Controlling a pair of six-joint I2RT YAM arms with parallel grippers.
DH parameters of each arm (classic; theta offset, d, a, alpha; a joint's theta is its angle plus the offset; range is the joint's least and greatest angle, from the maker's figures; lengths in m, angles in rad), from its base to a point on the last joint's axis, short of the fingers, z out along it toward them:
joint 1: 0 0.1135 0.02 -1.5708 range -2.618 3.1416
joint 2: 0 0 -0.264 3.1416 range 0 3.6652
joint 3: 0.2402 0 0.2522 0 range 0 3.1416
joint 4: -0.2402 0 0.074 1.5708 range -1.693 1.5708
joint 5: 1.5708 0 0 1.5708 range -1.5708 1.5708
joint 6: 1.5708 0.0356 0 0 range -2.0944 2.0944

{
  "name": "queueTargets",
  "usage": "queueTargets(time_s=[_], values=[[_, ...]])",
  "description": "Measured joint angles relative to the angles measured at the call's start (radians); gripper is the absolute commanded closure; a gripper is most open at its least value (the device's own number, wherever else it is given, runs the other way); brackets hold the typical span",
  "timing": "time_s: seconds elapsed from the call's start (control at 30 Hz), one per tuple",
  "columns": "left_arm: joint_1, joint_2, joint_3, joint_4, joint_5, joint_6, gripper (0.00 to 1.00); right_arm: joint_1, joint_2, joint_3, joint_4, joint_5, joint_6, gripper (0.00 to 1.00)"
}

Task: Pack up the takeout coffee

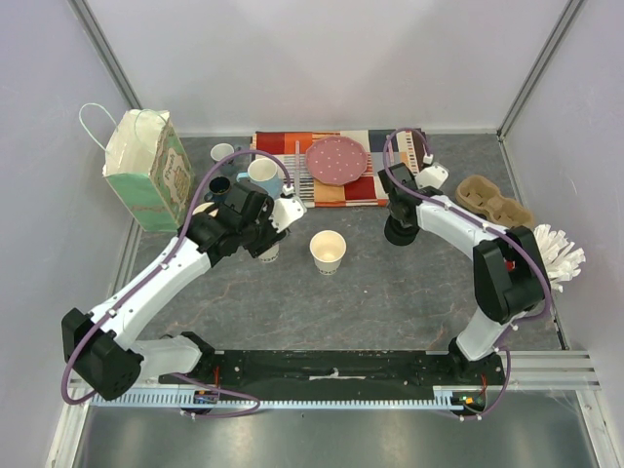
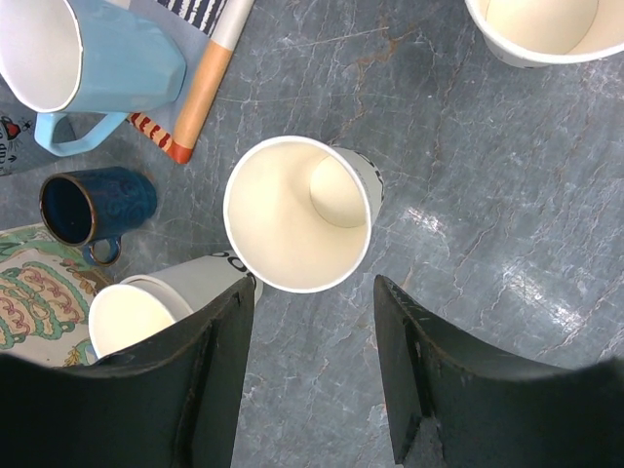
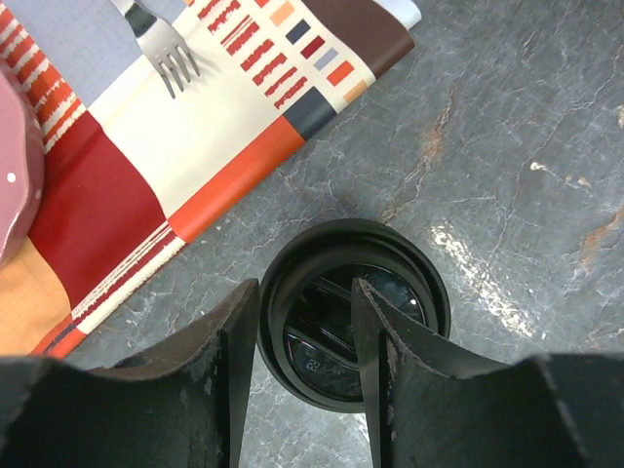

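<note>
A cream paper cup point(image 2: 297, 214) stands open-mouthed on the grey table just ahead of my left gripper point(image 2: 314, 302), which is open with only bare table between its fingers. In the top view this gripper point(image 1: 269, 244) hovers over that cup. A second paper cup point(image 1: 328, 252) stands to its right, alone. A black lid point(image 3: 390, 283) lies on the table under my right gripper point(image 3: 304, 292). That gripper is open and straddles the lid's left rim, one finger outside the rim and the other over the lid's middle. From above, the right gripper point(image 1: 400, 226) hides most of the lid.
A light blue mug point(image 2: 107, 58), a navy mug point(image 2: 93, 205) and another white cup point(image 2: 146, 307) crowd my left finger. A paper bag point(image 1: 146, 171) stands far left. The striped placemat point(image 1: 327, 190) holds a pink plate point(image 1: 336, 159) and a fork point(image 3: 161, 49). A cardboard cup carrier point(image 1: 492, 200) sits right.
</note>
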Motion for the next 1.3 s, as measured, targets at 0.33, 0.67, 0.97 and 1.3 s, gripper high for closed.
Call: queueTargets(time_s=[0.33, 0.67, 0.97, 1.3], values=[[-0.005, 0.0, 0.0, -0.006, 0.001, 0.0, 0.41, 0.0, 0.048, 0.034, 0.0, -0.031, -0.016, 0.6], [-0.005, 0.0, 0.0, -0.006, 0.001, 0.0, 0.41, 0.032, 0.048, 0.044, -0.003, -0.061, -0.083, 0.6], [-0.005, 0.0, 0.0, -0.011, 0.0, 0.001, 0.42, 0.04, 0.052, 0.047, -0.014, -0.057, -0.11, 0.62], [-0.005, 0.0, 0.0, -0.015, 0.0, 0.002, 0.42, 0.021, 0.108, 0.099, -0.019, -0.059, -0.153, 0.81]])
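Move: The stack of black lids lies almost under the right hand, its middle about 1 cm back, 1 cm to the right and some 4 cm below. From this hand, the fork is about 18 cm ahead and 1 cm left, the pink plate 18 cm ahead and 15 cm left, and the lone white cup 9 cm back and 17 cm left. From the left hand, the lid stack is roughly 9 cm ahead, 36 cm right and 13 cm lower. Leftward on the whole, low over the black lids: the right hand first sinks about 1 cm, then slides some 3 cm left towards the stack's left rim, eases back slightly to the right and finishes with a small push forward and down. The wrist turns about 10 degrees counter-clockwise while the fingers narrow to about half their gap, ending astride the rim at its left, slightly far side. ##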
